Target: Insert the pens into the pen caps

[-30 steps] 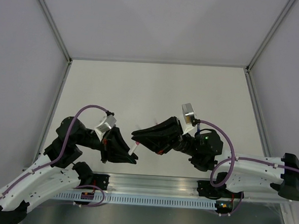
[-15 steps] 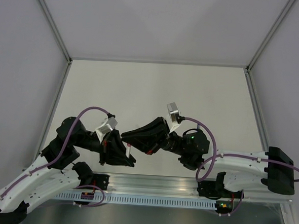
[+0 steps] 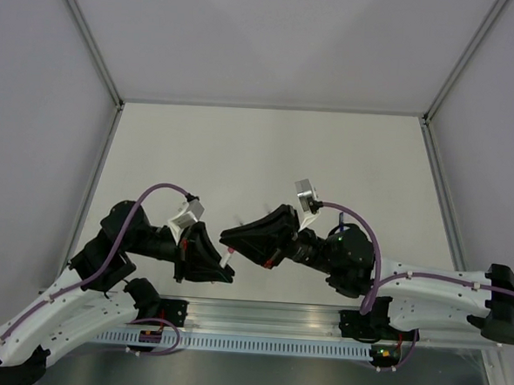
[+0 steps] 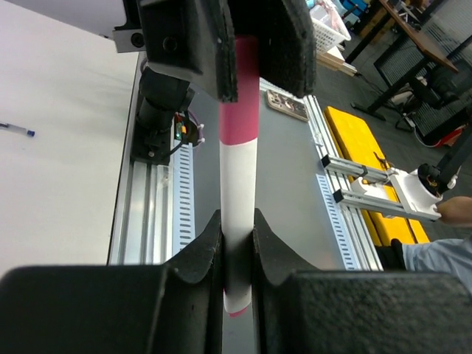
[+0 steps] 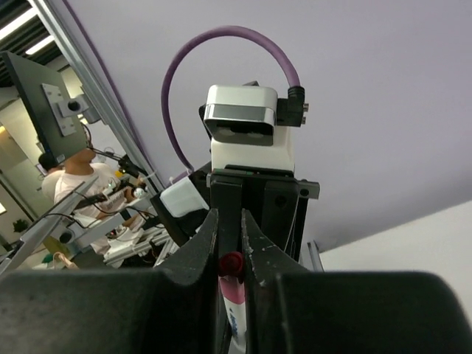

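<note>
A whitish pen (image 4: 237, 184) with a pinkish-red end stands upright in the left wrist view, and my left gripper (image 4: 237, 236) is shut on its white barrel. The red pen cap (image 4: 240, 96) sits in line on the pen's far end, pinched by my right gripper, whose fingers (image 4: 265, 37) close on it from above. In the right wrist view the cap's round red end (image 5: 231, 262) shows between the shut jaws of the right gripper (image 5: 230, 243). From above, left gripper (image 3: 222, 271) and right gripper (image 3: 232, 242) meet tip to tip over the table's near edge, with the pen (image 3: 229, 261) between them.
A dark blue pen (image 4: 16, 130) lies on the white table (image 3: 268, 158) far from the grippers. The aluminium rail (image 3: 258, 315) with the arm bases runs along the near edge. Grey walls close in the table at the back and sides.
The right arm swung left toward the left gripper, then came partly back right. The left gripper shifted slightly with it. Both grips stayed shut.
</note>
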`<state>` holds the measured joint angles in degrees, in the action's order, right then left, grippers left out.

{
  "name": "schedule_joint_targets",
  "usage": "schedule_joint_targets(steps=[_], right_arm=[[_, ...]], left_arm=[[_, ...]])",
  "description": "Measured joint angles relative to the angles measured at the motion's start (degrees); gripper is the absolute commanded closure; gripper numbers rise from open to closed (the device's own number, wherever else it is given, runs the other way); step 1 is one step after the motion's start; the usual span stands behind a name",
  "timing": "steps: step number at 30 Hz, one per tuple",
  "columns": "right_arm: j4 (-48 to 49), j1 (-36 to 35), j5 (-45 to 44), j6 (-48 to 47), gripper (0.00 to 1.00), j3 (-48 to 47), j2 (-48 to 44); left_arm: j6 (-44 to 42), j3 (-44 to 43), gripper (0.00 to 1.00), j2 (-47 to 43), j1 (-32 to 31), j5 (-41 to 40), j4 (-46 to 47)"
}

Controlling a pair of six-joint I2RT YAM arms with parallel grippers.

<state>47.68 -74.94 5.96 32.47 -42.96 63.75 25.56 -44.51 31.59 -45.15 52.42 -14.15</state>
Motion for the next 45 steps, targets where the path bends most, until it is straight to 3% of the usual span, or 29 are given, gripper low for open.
schedule_joint_targets(steps=[2,3,9,14,19,23,30,37,41,45], right_arm=[[-4.02,-0.37,-0.9,-0.76,0.71,-0.37,-1.9],[-6.78,-0.7,-0.96,-1.01,0.6,-0.66,-2.54],[-22.51,-2.01,-3.63,-3.87,0.36,-5.16,-3.72],[-33.94,1.31,-3.3,-5.51,0.27,-9.07,-3.74],[-45.79,3.61,-7.04,-6.62,0.25,-9.03,-7.06],[-53.07,3.87,-16.31,-6.45,0.24,-6.97,-18.82],[-64.3,3.93,-30.88,-4.26,0.23,-1.95,-43.78],[-74.9,3.93,-38.77,-2.51,0.23,3.43,-54.31],[-76.48,3.93,-39.98,-1.97,0.23,3.85,-55.39],[-77.57,3.93,-40.79,-1.22,0.22,3.82,-52.52]], left_arm=[[-0.39,0.0,0.98,0.33,0.0,-0.11,0.17],[-0.59,0.0,0.98,0.66,0.02,-0.87,1.57],[-1.07,1.44,0.98,1.05,1.2,-6.45,6.86],[-1.29,3.61,0.98,1.6,1.42,-10.82,11.72],[-1.27,6.29,0.98,2.03,1.46,-13.7,15.28],[-0.59,8.72,0.98,4.72,1.46,-18.67,16.76],[5.07,6.95,0.98,25.14,2.8,-36.04,13.7],[12.2,6.86,0.98,41.18,7.19,-43.71,11.85],[15.85,7.06,0.95,40.76,7.58,-51.67,7.13],[20.9,11.32,0.9,32.76,8.44,-57.51,5.62]])
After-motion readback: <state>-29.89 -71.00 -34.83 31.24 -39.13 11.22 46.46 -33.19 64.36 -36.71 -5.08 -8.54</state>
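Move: The left hand and the right hand, which sits just above it, both grip the upright pink-capped pen. Bare table for the left hand lies about 23 cm ahead, 7 cm left and 32 cm below; the green pen is some 21 cm ahead and 1 cm right, the red pen 25 cm ahead and 9 cm right. From the right hand, the blue pen lies about 20 cm ahead, 32 cm right and 39 cm below. The right fingers open wide and let go of the pink end, the hand first dipping and edging forward, then swinging about 25 cm to its right towards the blue pen's side, turning clockwise with its fingers tipping down. The left hand keeps its pinch on the white barrel and carries the pen forward, level at first and then steeply down towards the bare table beside the green pen, some 22 cm forward and as much down, swinging counter-clockwise by roughly 70 degrees so its fingers come round from pointing right to pointing forward and downward. ##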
